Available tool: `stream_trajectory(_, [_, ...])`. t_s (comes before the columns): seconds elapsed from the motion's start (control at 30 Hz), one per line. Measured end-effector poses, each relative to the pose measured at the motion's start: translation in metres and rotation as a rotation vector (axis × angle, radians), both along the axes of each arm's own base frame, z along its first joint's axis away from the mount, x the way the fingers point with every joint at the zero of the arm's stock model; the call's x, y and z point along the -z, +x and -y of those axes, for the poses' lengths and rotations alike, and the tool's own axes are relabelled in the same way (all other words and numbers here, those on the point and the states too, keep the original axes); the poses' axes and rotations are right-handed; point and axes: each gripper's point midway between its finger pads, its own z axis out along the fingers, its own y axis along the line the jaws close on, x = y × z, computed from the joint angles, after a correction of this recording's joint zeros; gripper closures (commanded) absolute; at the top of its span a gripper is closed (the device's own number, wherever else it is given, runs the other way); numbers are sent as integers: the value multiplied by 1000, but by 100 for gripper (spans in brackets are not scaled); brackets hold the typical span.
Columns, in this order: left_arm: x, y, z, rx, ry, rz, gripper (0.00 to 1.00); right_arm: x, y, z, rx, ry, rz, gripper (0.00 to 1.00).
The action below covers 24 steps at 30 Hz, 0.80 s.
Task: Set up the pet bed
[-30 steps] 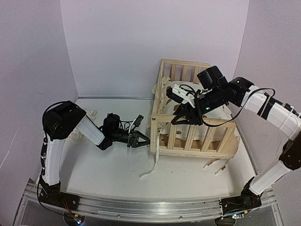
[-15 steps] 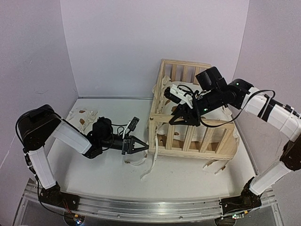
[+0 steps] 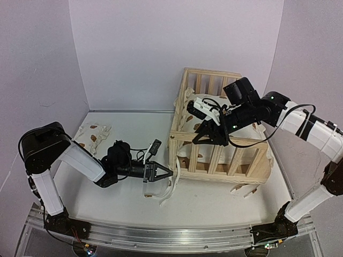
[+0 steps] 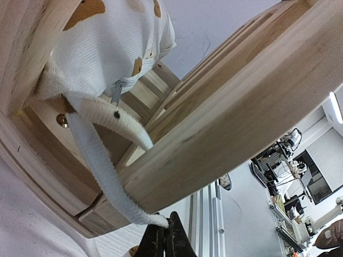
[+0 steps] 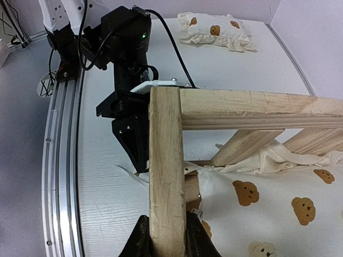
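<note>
The pet bed's pine frame stands at the right, with the bear-print cushion inside it. My right gripper is shut on the frame's front top rail near the left corner, its fingers on both sides of the wood. Low by that corner, my left gripper is shut on the end of a white cushion tie, which runs from the cushion round the rail to the closed gripper. The small pillow lies on the table at the far left.
More ties trail on the table by the frame's front right. An aluminium rail runs along the near edge. White walls close in the back and both sides; the frame sits near the right wall.
My left gripper has risen slightly beside the frame's corner and closed on the tie. The left arm's elbow swung left, uncovering the pillow. The frame and the right gripper have hardly moved.
</note>
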Motion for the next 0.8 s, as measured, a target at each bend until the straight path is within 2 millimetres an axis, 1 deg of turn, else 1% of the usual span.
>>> stream_trajectory(0.17, [18,1,-3,-21,51,-28,100,-1,0,-1,9,4,-10,100])
stream_trajectory(0.3, [31,2,-1,-39,82,-46,100,-1,-1,-2,17,5,-18,100])
stream_trajectory(0.47, [36,3,-1,-63,92,-47,100,-1,-1,-2,25,8,-26,100])
stream_trajectory(0.67, [49,8,-2,-102,101,-48,100,0,0,-2,44,9,-29,100])
stream_trajectory(0.73, [50,9,-2,-111,98,-44,100,0,1,-3,57,7,-32,96])
stream_trajectory(0.8, [50,11,-2,-121,96,-40,100,1,2,-3,74,4,-36,82])
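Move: The left gripper is already shut on a white tie and hangs just outside the bed's near left corner post, whose middle is about 6 cm ahead and 1 cm to the right, roughly level with the fingers. The cushion's middle is some 25 cm ahead and 18 cm to the right, a little lower; a second, loose tie lies about 12 cm below and 1 cm left. From the right hand, pinching the end rail, the post is about 9 cm left, 1 cm ahead, its middle 12 cm lower. Keeping the tie pinched in shut fingers that point to the right, the left hand sinks about 5 cm beside the near left corner post towards its foot, with barely a centimetre of forward creep and a slight wrist turn of 5 to 10 degrees. The right hand stays in place with its grip on the end panel's top rail and only twists a few degrees clockwise at the end. ##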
